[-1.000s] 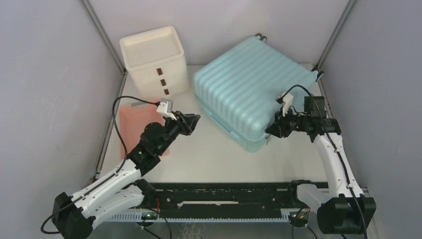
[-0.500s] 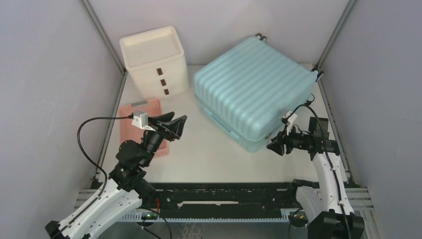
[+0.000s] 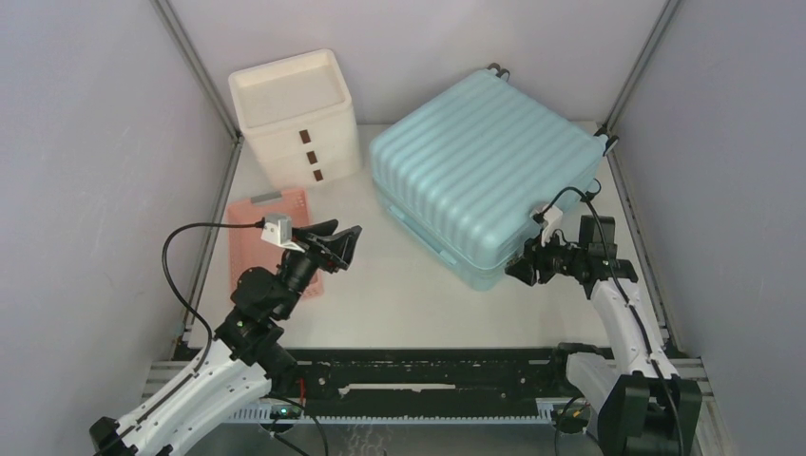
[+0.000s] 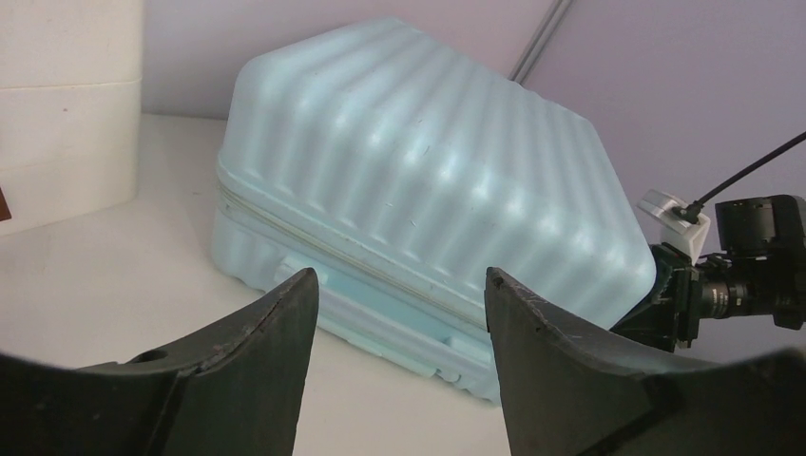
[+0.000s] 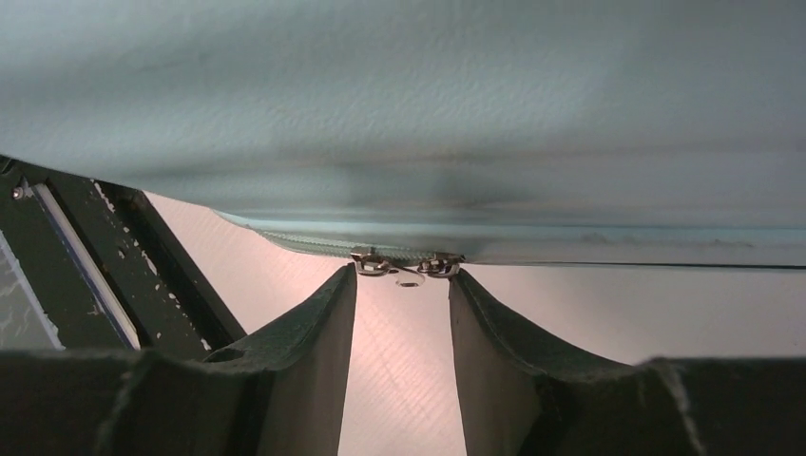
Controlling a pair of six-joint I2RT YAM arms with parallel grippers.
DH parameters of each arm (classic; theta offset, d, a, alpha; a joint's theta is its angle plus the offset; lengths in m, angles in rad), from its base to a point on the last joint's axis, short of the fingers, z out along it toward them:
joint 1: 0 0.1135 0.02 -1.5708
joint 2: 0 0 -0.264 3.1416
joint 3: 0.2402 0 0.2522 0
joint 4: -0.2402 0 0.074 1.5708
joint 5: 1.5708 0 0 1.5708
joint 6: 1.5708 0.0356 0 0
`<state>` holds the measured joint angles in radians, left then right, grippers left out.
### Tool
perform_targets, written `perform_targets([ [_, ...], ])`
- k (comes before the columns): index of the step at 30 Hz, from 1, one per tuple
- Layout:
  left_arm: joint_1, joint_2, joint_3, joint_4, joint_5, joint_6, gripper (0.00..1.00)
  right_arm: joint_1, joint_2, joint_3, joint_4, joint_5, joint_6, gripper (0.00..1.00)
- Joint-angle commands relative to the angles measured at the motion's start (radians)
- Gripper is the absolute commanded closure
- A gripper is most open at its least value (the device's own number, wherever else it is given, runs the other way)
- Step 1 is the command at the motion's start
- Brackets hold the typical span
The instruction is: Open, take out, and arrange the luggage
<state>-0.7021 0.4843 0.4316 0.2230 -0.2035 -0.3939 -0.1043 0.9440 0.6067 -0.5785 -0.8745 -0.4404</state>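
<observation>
The luggage [image 3: 485,161] is a large pale blue ribbed suitcase lying shut at the back right of the table. In the left wrist view the luggage [image 4: 428,190] shows its zip seam and side handle. My left gripper [image 3: 344,242] hovers left of it, well apart. Its jaws stand open [image 4: 399,277] with nothing between them. My right gripper [image 3: 513,269] sits at the suitcase's near corner. In the right wrist view it is open [image 5: 402,275], and two metal zipper pulls [image 5: 407,266] on the seam of the luggage [image 5: 399,95] lie right at its fingertips.
A white three-drawer box [image 3: 295,119] stands at the back left, next to the suitcase. A pink basket [image 3: 271,242] lies on the left, partly under my left arm. A black rail [image 3: 428,375] runs along the table's near edge.
Both grippers have opened wider. My left arm has pulled back from the suitcase toward the near left. My right gripper has dropped lower at the suitcase's near corner.
</observation>
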Motion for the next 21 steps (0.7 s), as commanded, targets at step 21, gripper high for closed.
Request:
perform_targets([
  [21,-0.003,0.115,0.017,0.119,0.060,-0.028,0.32,0.042,-0.069,-0.012,0.049,-0.024,0.093,0.90],
])
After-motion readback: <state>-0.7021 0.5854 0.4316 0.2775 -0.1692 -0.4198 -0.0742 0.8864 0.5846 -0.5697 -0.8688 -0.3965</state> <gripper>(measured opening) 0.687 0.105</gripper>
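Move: The right hand is right at the suitcase's near-right short side, with the zipper pulls just off its fingertips, about 1 cm ahead, 1 cm to the left and level. From that hand the suitcase's middle lies some 16 cm ahead and 6 cm left, at about the same height; the side handle is about 6 cm ahead, 16 cm left and 4 cm lower. From the left hand the pulls are some 30 cm to the right, 2 cm farther out and 17 cm below. Down, forward and left by under 1 cm, the right hand nudges its half-open fingers to the zipper, then draws back and up about 1 cm while they close almost fully and pinch a pull tab between the tips. The left hand, open and empty, eases about 2.5 cm right, down and slightly forward towards the suitcase. ##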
